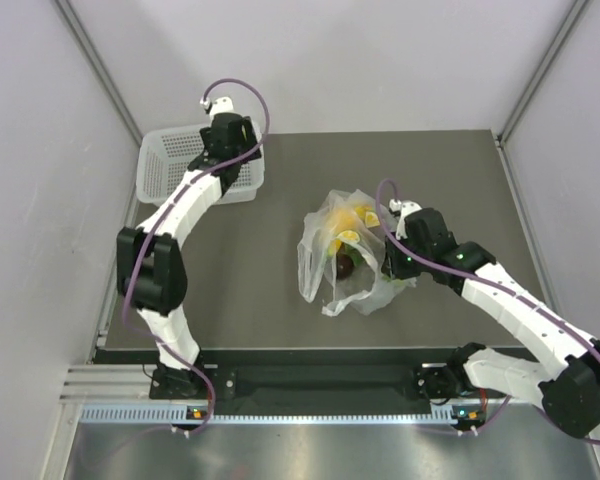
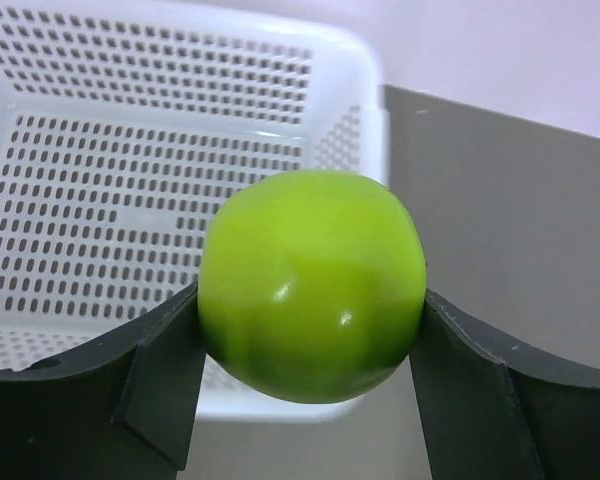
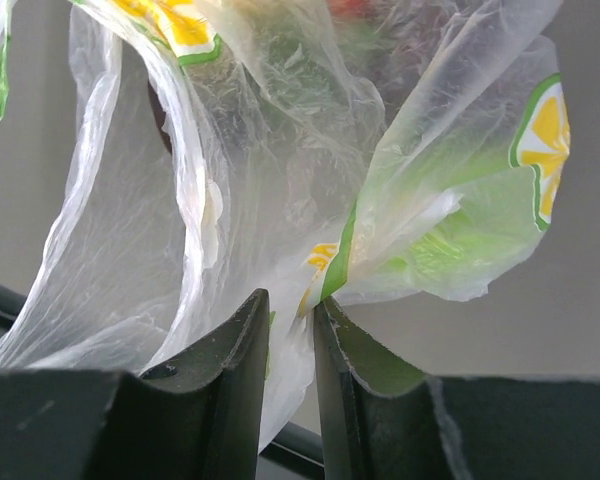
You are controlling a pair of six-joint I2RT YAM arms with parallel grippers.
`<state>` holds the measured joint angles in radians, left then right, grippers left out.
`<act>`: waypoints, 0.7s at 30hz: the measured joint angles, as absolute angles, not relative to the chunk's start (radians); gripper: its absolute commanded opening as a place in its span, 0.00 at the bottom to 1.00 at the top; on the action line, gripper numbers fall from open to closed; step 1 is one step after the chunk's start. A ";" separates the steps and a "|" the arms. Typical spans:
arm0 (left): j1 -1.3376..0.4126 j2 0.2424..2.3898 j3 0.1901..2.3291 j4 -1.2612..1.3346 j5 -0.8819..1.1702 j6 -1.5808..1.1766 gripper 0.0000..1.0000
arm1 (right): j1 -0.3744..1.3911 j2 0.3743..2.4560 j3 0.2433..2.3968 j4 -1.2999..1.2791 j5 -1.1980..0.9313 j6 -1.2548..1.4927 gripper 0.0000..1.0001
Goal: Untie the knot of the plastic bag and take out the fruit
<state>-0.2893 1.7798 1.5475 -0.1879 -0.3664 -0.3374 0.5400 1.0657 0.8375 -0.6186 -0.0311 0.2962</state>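
Observation:
The clear plastic bag (image 1: 342,262) lies crumpled mid-table, with yellow fruit (image 1: 348,224) and a dark round fruit (image 1: 345,267) showing through the film. My right gripper (image 1: 388,262) is at the bag's right side. In the right wrist view the right gripper (image 3: 292,305) is shut on a fold of the plastic bag (image 3: 280,150). My left gripper (image 1: 225,135) hangs over the white basket's right part. In the left wrist view the left gripper (image 2: 310,300) is shut on a round green apple (image 2: 312,260). The knot is out of view.
The white perforated basket (image 1: 165,165) stands at the table's back left corner; its bare floor (image 2: 130,150) lies below the apple. Dark table surface (image 2: 510,200) runs to the basket's right. Grey walls close in the back and both sides.

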 measured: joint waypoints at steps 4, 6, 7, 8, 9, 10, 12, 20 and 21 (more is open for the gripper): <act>-0.212 1.930 1.623 -0.187 -0.323 -0.337 0.00 | 0.540 1.065 0.838 -0.618 -0.062 0.281 0.29; -0.183 1.985 1.640 -0.190 -0.304 -0.337 0.00 | 0.540 1.065 0.838 -0.620 -0.079 0.268 0.34; -0.174 2.009 1.650 -0.193 -0.299 -0.337 0.00 | 0.540 1.064 0.838 -0.622 -0.091 0.259 0.38; -0.165 2.030 1.658 -0.196 -0.290 -0.337 0.00 | 0.540 1.061 0.838 -0.628 -0.106 0.251 0.39; -0.160 2.048 1.666 -0.197 -0.282 -0.337 0.00 | 0.540 1.058 0.839 -0.635 -0.120 0.241 0.41; -0.155 2.065 1.671 -0.196 -0.274 -0.337 0.00 | 0.540 1.052 0.840 -0.642 -0.134 0.230 0.45; -0.147 2.086 1.675 -0.196 -0.257 -0.337 0.00 | 0.540 1.035 0.849 -0.665 -0.151 0.216 0.50; -0.138 2.120 1.673 -0.202 -0.187 -0.339 0.39 | 0.540 0.986 0.993 -0.751 -0.178 0.157 0.79; -0.138 2.118 1.668 -0.196 -0.184 -0.340 0.50 | 0.540 0.986 1.011 -0.756 -0.179 0.147 0.81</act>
<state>-0.1379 2.1181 1.6684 -0.1959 -0.1844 -0.3405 0.5404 0.9855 1.0111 -0.7559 -0.1795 0.1474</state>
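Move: The green apple is already held in the left hand. The white basket, where it is being taken, has its middle about 11 cm ahead, 14 cm left and 19 cm below that hand; its near-right corner lies nearly straight below, some 15 cm down. The plastic bag pinched by the right hand centres roughly 7 cm ahead, 7 cm left and 9 cm below it, the dark fruit 3 cm ahead, 9 cm left and 9 cm down. The green apple is lowered into the basket by the left hand, about 13 cm down while easing some 5 cm forward and 4 cm left over the near-right corner; the wrist tips down about 15 degrees and the grip stays on. The bag's edge is let go by the right hand, which first draws back slightly, opening wide, then rises about 7 cm, turning a little counter-clockwise. ##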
